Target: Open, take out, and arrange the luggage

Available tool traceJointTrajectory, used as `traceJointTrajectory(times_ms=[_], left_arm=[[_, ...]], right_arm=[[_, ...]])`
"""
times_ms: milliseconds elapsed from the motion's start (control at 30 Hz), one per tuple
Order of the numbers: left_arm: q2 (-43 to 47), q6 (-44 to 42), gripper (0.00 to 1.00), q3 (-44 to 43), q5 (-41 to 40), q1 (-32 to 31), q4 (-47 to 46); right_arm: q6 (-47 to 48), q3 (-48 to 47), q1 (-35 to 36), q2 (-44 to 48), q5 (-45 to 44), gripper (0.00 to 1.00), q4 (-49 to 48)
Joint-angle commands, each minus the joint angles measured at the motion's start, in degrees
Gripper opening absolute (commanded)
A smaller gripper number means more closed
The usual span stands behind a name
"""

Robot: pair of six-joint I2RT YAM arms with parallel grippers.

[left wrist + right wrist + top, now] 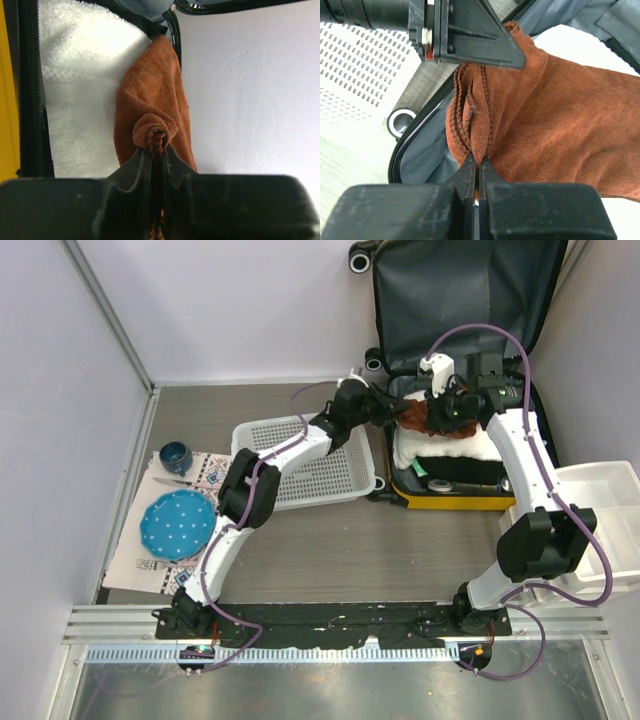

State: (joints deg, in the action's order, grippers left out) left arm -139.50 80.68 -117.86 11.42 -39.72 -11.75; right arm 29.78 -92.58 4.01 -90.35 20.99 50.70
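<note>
The luggage (450, 503), a yellow hard-shell suitcase, lies open at the back right with its dark-lined lid (460, 290) leaning on the wall. Inside it a white towel (445, 447) lies over dark items. A rust-brown towel (418, 418) hangs bunched above the white towel, held from both sides. My left gripper (392, 410) is shut on one bunched edge of the brown towel (150, 90), its jaws pinching the fold (156, 147). From the opposite side my right gripper (442, 408) is shut on another hemmed edge (477, 162) of the brown towel (555, 130).
A white mesh basket (305, 465) stands just left of the suitcase. Further left, a patterned placemat (135, 565) holds a blue dotted plate (178, 523) and a blue cup (175, 457). White plastic drawer bins (605, 530) stand at the right edge. Walls close in on the back and both sides.
</note>
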Motion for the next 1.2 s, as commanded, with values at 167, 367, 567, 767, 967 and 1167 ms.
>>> traceJointTrajectory(times_ms=[167,367,567,767,967,1167], left_arm=[[8.44,-7.29,0.00,1.93,9.57,7.02,1.19],[10.57,-14.84,0.00,1.16,17.48,10.54,10.94],[13.90,-27.32,0.00,0.44,22.06,13.00,21.76],[19.17,-37.86,0.00,3.07,24.70,16.25,29.85],[20.58,-41.30,0.00,3.78,30.14,19.59,33.19],[23.39,-44.47,0.00,3.78,33.39,21.71,34.16]], right_arm=[[-4.55,0.64,0.91,3.69,7.82,0.01,-1.91],[-9.83,4.33,3.63,5.35,12.93,0.01,-7.01],[-14.30,6.35,8.90,5.53,15.30,0.01,-10.52],[-17.21,8.20,14.34,5.36,15.75,0.00,-13.43],[-20.02,9.43,19.09,4.39,14.17,0.00,-18.26],[-21.61,6.97,21.91,3.42,12.85,0.01,-20.29]])
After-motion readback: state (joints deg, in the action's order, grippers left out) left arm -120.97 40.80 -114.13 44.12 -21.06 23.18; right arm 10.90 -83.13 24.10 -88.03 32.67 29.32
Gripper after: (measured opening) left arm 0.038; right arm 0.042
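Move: The white perforated basket, where the brown cloth in both hands is going, has its middle about 23 cm left of the left hand and 11 cm back, and some 33 cm left of the right hand and 2 cm back, 15 to 19 cm lower. The white clothes lie 14 cm right and 3 cm back from the left hand, 10 cm below; the open suitcase bottom is centred about 12 cm right of the right hand and 5 cm farther out. The left fingers pinch the last bit shut on the brown cloth's far left corner, then both hands carry the cloth together some 18 cm to the left, out of the suitcase towards the basket, the left also rising about 5 cm in two steps while the right stays nearly level and eases back slightly. The right fingers keep their pinch throughout, and on the way each hand rolls its left side up about 20 degrees, the left wrist also turning clockwise and the right counter-clockwise by about 20 degrees. ##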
